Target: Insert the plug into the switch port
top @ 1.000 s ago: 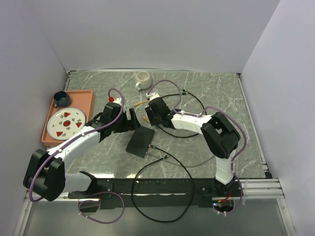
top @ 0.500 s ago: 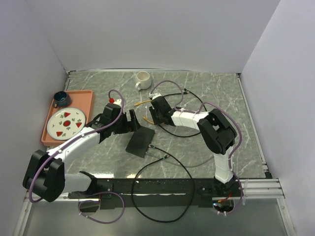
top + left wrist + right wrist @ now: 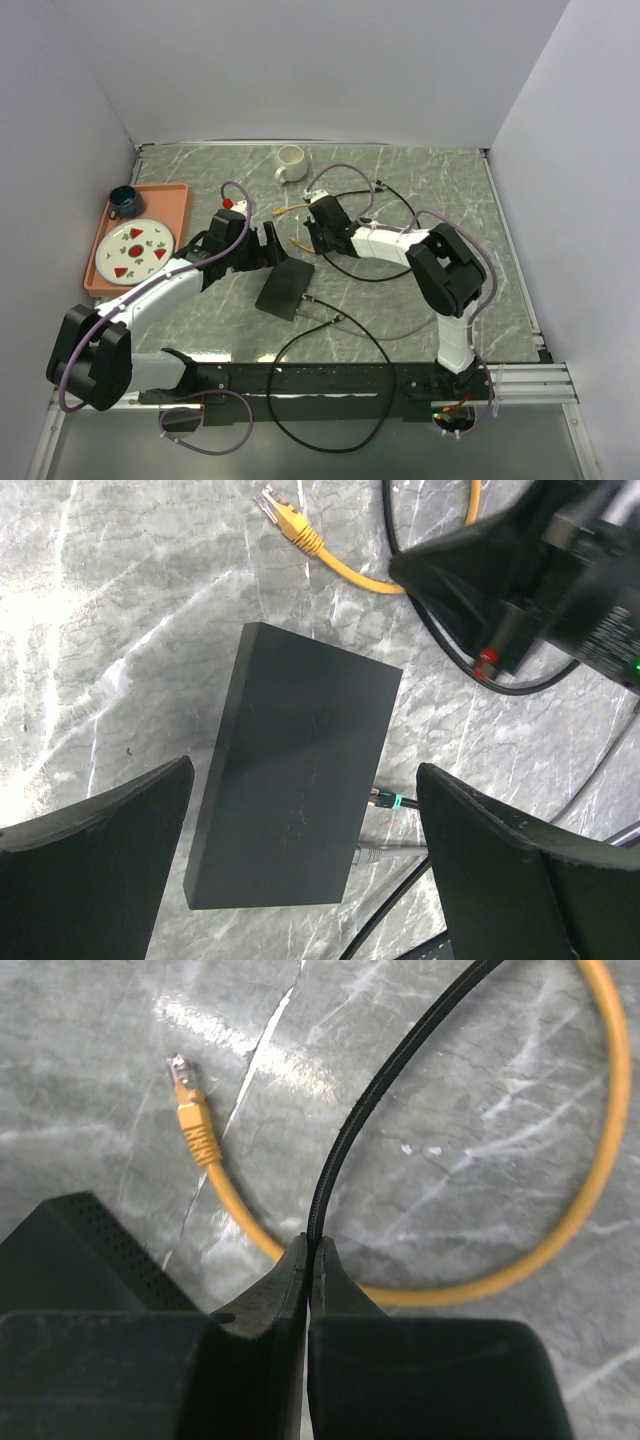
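The flat black box (image 3: 285,287) lies mid-table; in the left wrist view the box (image 3: 295,810) sits between my left gripper's (image 3: 300,870) wide-open fingers, untouched. Two cables (image 3: 385,801) are plugged into its right narrow edge, and the switch port itself is hidden from view. A yellow cable's plug (image 3: 190,1110) lies loose on the marble just beyond the box, also seen as the plug (image 3: 283,513) in the left wrist view. My right gripper (image 3: 312,1245) is shut on a thin black cable (image 3: 350,1130), close to the yellow cable. The right gripper (image 3: 312,240) hangs beside the box's far corner.
An orange tray (image 3: 175,195) with a painted plate (image 3: 135,248) and a dark cup (image 3: 124,200) stands at the left. A white mug (image 3: 291,163) is at the back. Black cables (image 3: 340,345) loop across the middle and front of the table.
The right gripper's jaws closed from partly open onto the black cable, and its arm shifted slightly. The left arm and the black box have not moved.
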You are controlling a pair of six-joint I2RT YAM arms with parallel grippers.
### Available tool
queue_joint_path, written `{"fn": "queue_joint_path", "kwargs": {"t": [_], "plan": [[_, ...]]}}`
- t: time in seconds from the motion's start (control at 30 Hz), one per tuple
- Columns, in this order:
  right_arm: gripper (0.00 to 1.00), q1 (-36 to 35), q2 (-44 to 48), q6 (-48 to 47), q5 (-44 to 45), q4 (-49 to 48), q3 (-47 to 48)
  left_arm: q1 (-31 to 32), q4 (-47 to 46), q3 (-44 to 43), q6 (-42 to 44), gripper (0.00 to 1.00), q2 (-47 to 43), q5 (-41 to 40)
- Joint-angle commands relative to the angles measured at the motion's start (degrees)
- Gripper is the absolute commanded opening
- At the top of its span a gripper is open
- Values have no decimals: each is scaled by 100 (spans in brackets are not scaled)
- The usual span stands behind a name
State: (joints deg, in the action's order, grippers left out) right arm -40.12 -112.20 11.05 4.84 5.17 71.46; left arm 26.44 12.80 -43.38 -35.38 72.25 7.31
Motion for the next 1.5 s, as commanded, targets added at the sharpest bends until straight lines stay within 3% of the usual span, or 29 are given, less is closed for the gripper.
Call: {"fn": "queue_joint_path", "kwargs": {"t": [0.0,0.23,0.53,0.83,0.93,1.07,1.13,1.23,1.33,1.37,1.43,1.47], "plan": [[0,39,989,-6,-44,-227,-202,-24,-207,13,-83,99,-114,-2],[0,39,2236,-173,-684,-490,-914,-60,-461,92,-162,99,-176,173],[0,30,3828,-296,-1916,-1307,-2477,-358,-2357,514,-776,99,-396,2080],[0,-13,4470,-393,-2373,-1229,-2743,-403,-4047,567,-1690,98,8,3565],[0,-57,4532,-445,-2418,-1229,-2734,-289,-4654,611,-1981,95,263,3707],[0,-119,4549,-490,-2470,-1035,-2672,63,-4049,225,-1675,93,491,3269],[0,-145,4576,-507,-2506,-1097,-2742,212,-4179,110,-1735,93,579,3215],[0,-216,4558,-481,-2523,-1079,-2795,257,-4592,101,-1982,85,764,3259],[0,-277,4610,-420,-2558,-1175,-2935,266,-4533,57,-1938,69,896,3181],[0,-303,4654,-393,-2593,-1237,-3023,266,-4384,22,-1860,47,948,3093],[0,-312,4733,-367,-2699,-1299,-3146,266,-4356,22,-1763,30,958,3005],[0,-312,4751,-358,-2725,-1343,-3182,266,-4278,22,-1736,16,940,2952]]}}
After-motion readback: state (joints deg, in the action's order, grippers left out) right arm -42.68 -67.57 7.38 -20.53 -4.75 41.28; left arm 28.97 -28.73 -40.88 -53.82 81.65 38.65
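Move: The stretch of black cable pinched by the right fingers lies about 8 cm right of the left hand, 2 cm ahead and 7 cm below. The switch is some 8 cm back and 6 cm left of the right hand, slightly lower; from the left hand, it is 5 cm back, 1 cm right. The near yellow plug lies 2 cm ahead and 4 cm left of the right hand. Right lifts the still-pinched cable back and up, 15 cm each; left swings right and up, closing around it. ##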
